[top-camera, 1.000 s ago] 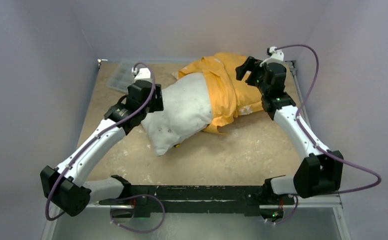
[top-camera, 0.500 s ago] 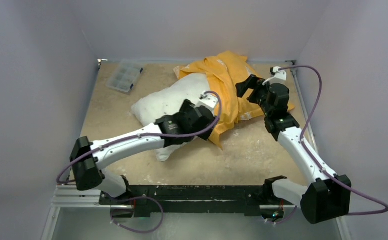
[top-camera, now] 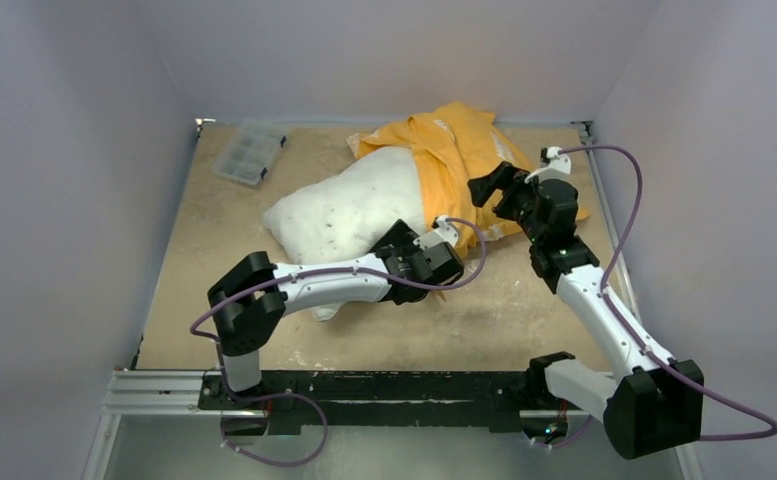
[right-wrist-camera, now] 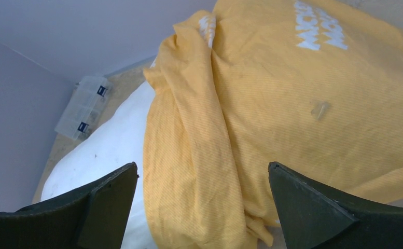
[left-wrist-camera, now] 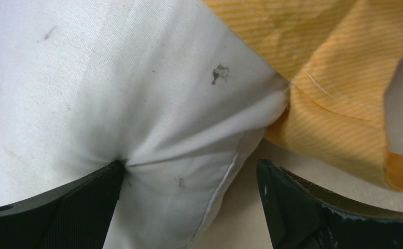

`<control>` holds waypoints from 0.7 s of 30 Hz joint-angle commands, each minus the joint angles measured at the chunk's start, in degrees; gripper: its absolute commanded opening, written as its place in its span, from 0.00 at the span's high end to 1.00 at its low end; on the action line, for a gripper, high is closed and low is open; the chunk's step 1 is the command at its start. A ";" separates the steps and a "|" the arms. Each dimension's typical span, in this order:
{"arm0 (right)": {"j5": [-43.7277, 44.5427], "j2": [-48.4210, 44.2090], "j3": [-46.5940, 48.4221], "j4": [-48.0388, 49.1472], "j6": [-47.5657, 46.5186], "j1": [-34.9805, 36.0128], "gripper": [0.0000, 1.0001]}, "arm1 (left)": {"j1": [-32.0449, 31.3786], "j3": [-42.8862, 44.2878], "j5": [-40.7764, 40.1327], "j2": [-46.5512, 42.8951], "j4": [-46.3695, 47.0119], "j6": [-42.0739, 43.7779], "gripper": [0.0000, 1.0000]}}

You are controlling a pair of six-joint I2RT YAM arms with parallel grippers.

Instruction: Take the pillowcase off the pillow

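The white pillow (top-camera: 339,212) lies mid-table, its far right part still inside the orange-yellow pillowcase (top-camera: 456,155), which is bunched toward the back right. My left gripper (top-camera: 409,252) is open at the pillow's near right corner, next to the pillowcase's hem. In the left wrist view the pillow's corner (left-wrist-camera: 152,124) sits between the jaws (left-wrist-camera: 189,207); the left finger (left-wrist-camera: 69,207) presses into it and the pillowcase's edge (left-wrist-camera: 339,124) hangs just beyond. My right gripper (top-camera: 488,186) is open above the bunched pillowcase (right-wrist-camera: 251,119), holding nothing (right-wrist-camera: 202,207).
A clear plastic organizer box (top-camera: 249,153) stands at the back left and also shows in the right wrist view (right-wrist-camera: 82,111). Grey walls close the table's back and sides. Bare sandy table surface (top-camera: 504,300) lies in front of the pillow.
My left arm swung from the pillow's left side across to its near right corner and stretched low over the table. My right gripper shifted slightly nearer and stayed open.
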 commanded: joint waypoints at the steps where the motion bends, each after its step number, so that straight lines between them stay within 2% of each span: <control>1: -4.00 0.60 -2.11 3.20 1.79 0.83 0.01 | 2.49 0.29 -5.20 1.08 2.07 0.32 0.01; 4: -5.64 0.90 -3.58 4.56 2.75 1.42 0.01 | 4.02 0.14 -6.02 2.63 2.17 0.01 0.05; 6: -6.47 1.08 -4.50 5.33 3.54 1.85 0.01 | 5.26 -0.13 -5.80 2.59 2.58 -0.20 0.14; 8: -6.98 1.31 -5.09 5.59 4.15 2.13 0.01 | 6.49 -0.11 -4.53 1.78 2.91 -0.22 0.32; 11: -7.64 1.86 -5.55 5.58 4.73 2.90 0.01 | 7.31 0.28 -3.13 -0.62 3.77 0.19 0.75; 13: -8.44 2.19 -5.94 5.47 4.97 3.68 0.01 | 7.73 1.14 -1.54 -1.99 4.04 0.60 0.97; 14: -9.09 2.43 -6.27 5.38 5.23 4.14 0.01 | 7.88 1.67 -0.90 -2.47 3.91 0.71 1.00; 21: -9.27 2.58 -10.43 5.22 7.82 7.20 0.01 | 9.05 3.85 4.25 -6.24 3.52 0.38 1.00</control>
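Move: The pillow's near edge, which the left hand goes for, lies about 4 cm ahead and 2 cm to its left, level with the pads; the pillow's middle is some 5 cm ahead and 10 cm left, and the pillowcase hem about 5 cm ahead and 8 cm right. From the right hand, that hem's near end lies roughly 3 cm back, 9 cm left and 13 cm below, with the pillow's middle some 24 cm left, 3 cm back and 14 cm below. Forward and a little left, about 5 cm, the left hand pushes its open jaws over the pillow's near edge, shuts them on a fold of white cloth, then begins to lift it slightly. Meanwhile the right hand, staying wide open, sinks and swings left some 6 cm each way, drawing back about 3 cm and turning about 15 degrees, counter-clockwise with its fingers tipping down, towards the pillowcase's bunched hem. ##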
